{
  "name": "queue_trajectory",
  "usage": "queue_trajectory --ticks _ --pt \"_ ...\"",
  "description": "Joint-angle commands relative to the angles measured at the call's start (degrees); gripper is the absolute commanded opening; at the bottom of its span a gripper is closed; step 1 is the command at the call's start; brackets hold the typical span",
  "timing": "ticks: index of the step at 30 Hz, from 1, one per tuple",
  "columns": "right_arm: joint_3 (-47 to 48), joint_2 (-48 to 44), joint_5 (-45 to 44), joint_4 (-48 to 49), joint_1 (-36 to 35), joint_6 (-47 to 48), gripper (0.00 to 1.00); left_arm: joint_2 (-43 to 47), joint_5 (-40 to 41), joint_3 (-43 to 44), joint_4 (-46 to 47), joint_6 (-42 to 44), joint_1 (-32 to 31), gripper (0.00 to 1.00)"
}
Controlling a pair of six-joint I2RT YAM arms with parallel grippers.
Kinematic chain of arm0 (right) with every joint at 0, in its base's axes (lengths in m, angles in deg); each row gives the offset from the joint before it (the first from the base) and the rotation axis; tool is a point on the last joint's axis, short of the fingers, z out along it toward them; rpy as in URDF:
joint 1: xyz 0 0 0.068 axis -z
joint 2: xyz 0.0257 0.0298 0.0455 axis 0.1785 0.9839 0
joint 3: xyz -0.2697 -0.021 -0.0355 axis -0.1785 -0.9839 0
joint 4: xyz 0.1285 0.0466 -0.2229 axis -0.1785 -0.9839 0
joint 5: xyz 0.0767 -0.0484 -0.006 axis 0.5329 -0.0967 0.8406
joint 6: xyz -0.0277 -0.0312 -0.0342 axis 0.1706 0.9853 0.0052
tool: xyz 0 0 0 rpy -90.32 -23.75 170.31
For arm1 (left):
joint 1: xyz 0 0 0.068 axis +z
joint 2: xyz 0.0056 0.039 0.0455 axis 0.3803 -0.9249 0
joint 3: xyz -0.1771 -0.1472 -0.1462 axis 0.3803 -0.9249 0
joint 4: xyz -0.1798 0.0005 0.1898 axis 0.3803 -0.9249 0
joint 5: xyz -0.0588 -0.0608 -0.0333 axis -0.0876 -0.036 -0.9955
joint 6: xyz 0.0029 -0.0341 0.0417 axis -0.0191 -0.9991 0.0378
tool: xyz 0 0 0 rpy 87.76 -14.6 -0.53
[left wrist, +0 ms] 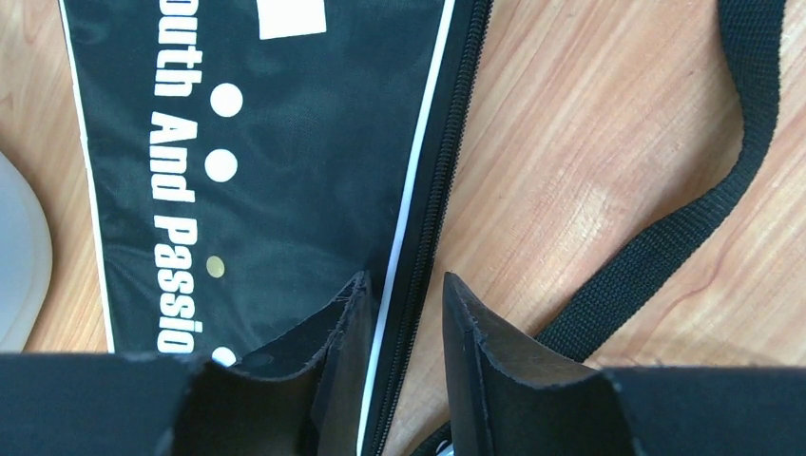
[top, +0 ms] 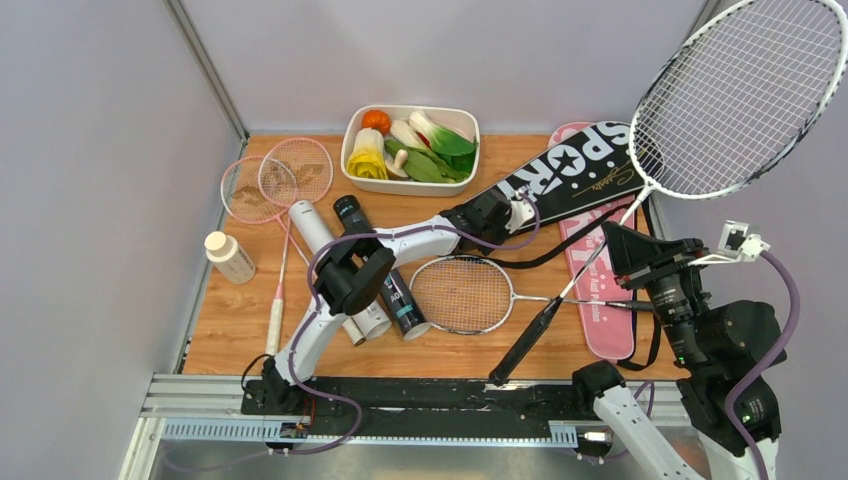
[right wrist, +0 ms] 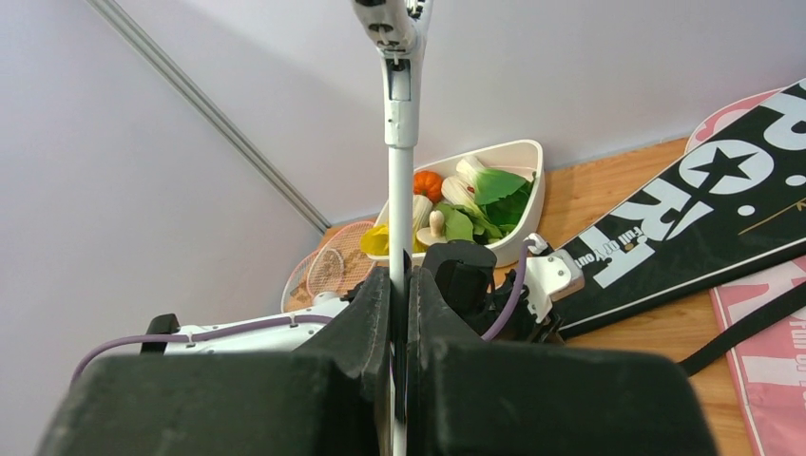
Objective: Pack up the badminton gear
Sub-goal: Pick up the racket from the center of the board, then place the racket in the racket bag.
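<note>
My right gripper (top: 612,247) is shut on the thin shaft of a silver racquet (top: 738,95) and holds it tilted in the air, head at the upper right, black handle low over the table's front. The right wrist view shows the shaft (right wrist: 400,180) pinched between the pads. My left gripper (left wrist: 404,280) is open and straddles the zip edge of the black racquet cover (left wrist: 266,180) at its narrow end (top: 515,215). A pink cover (top: 603,300) lies beside it. A second silver racquet (top: 465,293), two pink racquets (top: 275,180), a white tube (top: 318,232) and a black tube (top: 398,293) lie on the table.
A white tray of toy vegetables (top: 350,140) stands at the back. A small clear bottle with a cream cap (top: 230,257) stands at the left edge. A black strap (left wrist: 665,237) snakes over the wood right of my left fingers. Grey walls close in on three sides.
</note>
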Motion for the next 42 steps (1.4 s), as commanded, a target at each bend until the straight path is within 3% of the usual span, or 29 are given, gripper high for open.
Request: queue_trajectory --ticks 1,4,5,7,8,17,27,36,42 --pt "2.50 -1.59 -0.60 1.02 -0.02 0.33 0.00 -1.88 0.44 3.45 -1.02 1.20 -0.67 0.39" --pt "2.44 -1.86 -1.09 0.98 -0.03 0.52 0.00 -1.96 0.78 3.70 -1.07 2.03 -1.01 0.25" --pt "2.31 -1.82 -1.16 0.93 -0.08 0.69 0.00 -1.66 0.81 3.67 -1.03 2.26 -1.25 0.14" --pt "1.48 -1.80 -0.85 0.99 -0.06 1.00 0.00 -0.66 1.49 3.69 -0.85 2.38 -1.59 0.02" --pt "0.54 -1.87 -0.49 0.84 -0.02 0.97 0.00 -0.28 2.56 3.99 -0.97 2.24 -1.66 0.01" --pt "-10.77 -1.75 1.74 -1.37 -0.03 -2.35 0.00 8.15 6.66 5.51 0.49 -7.56 -1.71 0.00" --pt "-21.69 -2.79 1.26 -4.85 -0.09 -11.21 0.00 8.70 4.88 10.75 -3.94 -17.15 -0.38 0.00" --pt "-28.49 -9.90 4.00 -6.62 -0.06 -22.64 0.00 9.77 5.56 11.56 -4.15 -27.64 2.16 0.00" --pt "-33.05 -11.20 5.27 -6.28 -0.07 -22.85 0.00 10.33 4.74 11.41 -3.52 -30.07 2.27 0.00"
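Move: The black bag's zippered near edge lies right at the left fingers, at most 1 cm below. From that hand the vegetable basket is about 20 cm ahead and 17 to the left, the second racket's head 12 back and 5 left. From the high right hand, already holding its racket, that bag edge is about 19 cm ahead, 20 left and 40 below; the pink bag is 15 ahead, 6 right, equally low. Left pinches the bag's edge, lifting about 11 cm; right lowers the held racket some 22 cm, tipping down. ##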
